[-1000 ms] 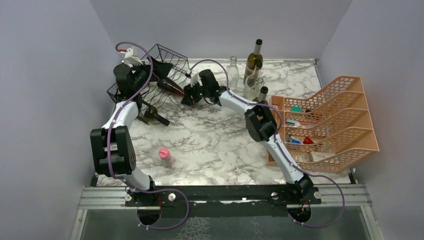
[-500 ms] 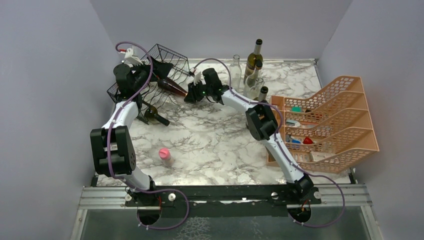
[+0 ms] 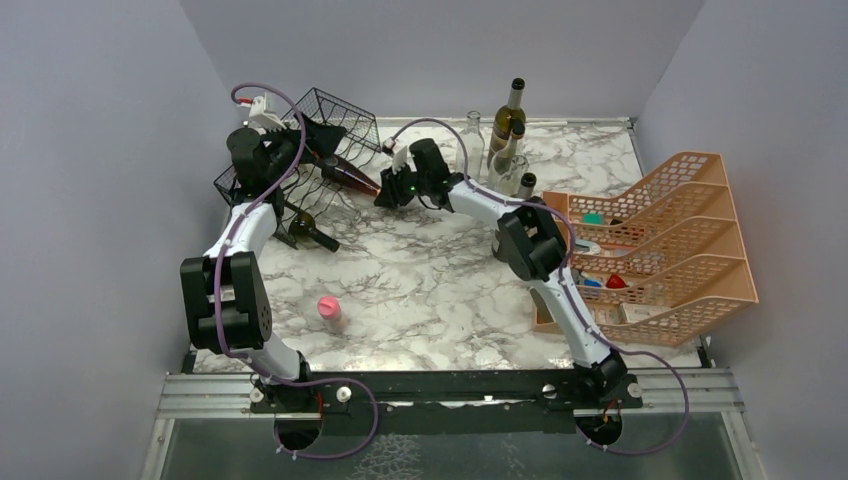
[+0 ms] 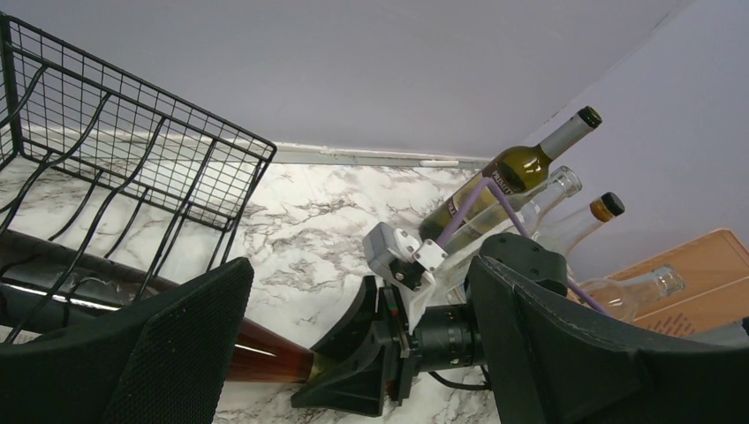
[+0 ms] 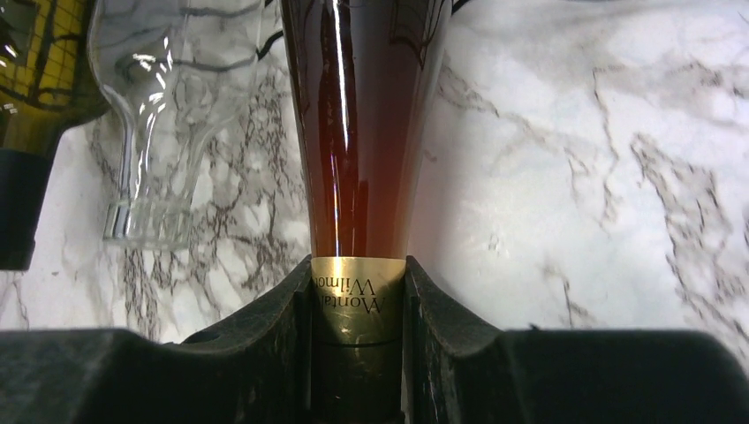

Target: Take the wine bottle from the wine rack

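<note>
The black wire wine rack (image 3: 335,115) stands at the back left, tipped, and fills the left of the left wrist view (image 4: 132,150). An amber wine bottle (image 3: 348,174) lies in it, its gold-foiled neck pointing right. My right gripper (image 3: 388,190) is shut on that neck. In the right wrist view the bottle (image 5: 358,159) runs straight up from the clamped fingers (image 5: 442,344). My left gripper (image 3: 303,150) is open wide at the rack above the bottle. Its two black pads (image 4: 168,353) frame the bottle (image 4: 261,358) and the right gripper (image 4: 353,380) without touching them.
A dark green bottle (image 3: 312,232) lies in the rack's lower part, and a clear bottle (image 5: 159,124) lies beside the amber one. Several bottles (image 3: 507,125) stand at the back centre. A peach tiered organizer (image 3: 665,245) sits at the right, a small pink object (image 3: 329,309) near the front left.
My right gripper has closed on the amber bottle's neck and shifted slightly to the right with it. The left arm has not moved.
</note>
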### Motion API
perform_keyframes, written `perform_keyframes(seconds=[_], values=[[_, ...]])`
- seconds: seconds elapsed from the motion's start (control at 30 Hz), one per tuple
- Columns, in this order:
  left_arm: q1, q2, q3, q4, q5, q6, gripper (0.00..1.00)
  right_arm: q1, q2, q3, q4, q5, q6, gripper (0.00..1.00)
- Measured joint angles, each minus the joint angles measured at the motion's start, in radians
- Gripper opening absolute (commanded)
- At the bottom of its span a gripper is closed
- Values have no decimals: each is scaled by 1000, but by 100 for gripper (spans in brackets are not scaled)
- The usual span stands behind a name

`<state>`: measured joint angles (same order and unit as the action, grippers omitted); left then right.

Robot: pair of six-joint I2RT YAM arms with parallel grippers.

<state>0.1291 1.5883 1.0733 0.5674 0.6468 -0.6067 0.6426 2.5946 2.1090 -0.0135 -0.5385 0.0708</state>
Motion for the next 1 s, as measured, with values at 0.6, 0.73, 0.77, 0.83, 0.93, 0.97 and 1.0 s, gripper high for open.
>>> perform_keyframes(seconds=[0.6, 0.73, 0.77, 0.83, 0.93, 0.97, 1.0], values=[[0, 0, 0, 0, 0, -3, 99, 27, -382, -518, 133, 197, -95, 1], [0, 0, 0, 0, 0, -2, 99, 27, -461, -603, 140, 224, -99, 1], [0, 0, 0, 0, 0, -2, 99, 27, -479, -618, 140, 231, -99, 1], [0, 0, 0, 0, 0, 1, 99, 30, -511, -642, 135, 241, -99, 1], [-1, 0, 0, 0, 0, 8, 99, 31, -545, -661, 125, 252, -99, 1], [-3, 0, 0, 0, 0, 11, 99, 31, -558, -668, 122, 257, -99, 1], [-7, 0, 0, 0, 0, 16, 99, 31, -573, -679, 116, 263, -98, 1]])
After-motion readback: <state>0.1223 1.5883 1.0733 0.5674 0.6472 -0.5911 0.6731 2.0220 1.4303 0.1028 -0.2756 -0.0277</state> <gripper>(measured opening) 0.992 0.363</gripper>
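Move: My right hand already pinches the wine bottle's neck; the bottle's middle is about 10 cm to its left and 6 cm ahead. The dark bottle standing near the bin lies roughly 30 cm right and 12 cm back, the clear standing bottle 22 cm right and 11 cm ahead, the wine rack's middle some 20 cm left and 8 cm ahead. From my left hand, the dark bottle is about 35 cm right, 12 cm back and 16 cm lower. Keeping my right fingers shut on the gold neck, I draw the wine bottle neck-first out of the rack, going about 8 cm right and 6 cm back towards the dark standing bottle. I lift nearly 7 cm as I go, climbing mostly after the start, and turn the hand clockwise by around 10 degrees. ##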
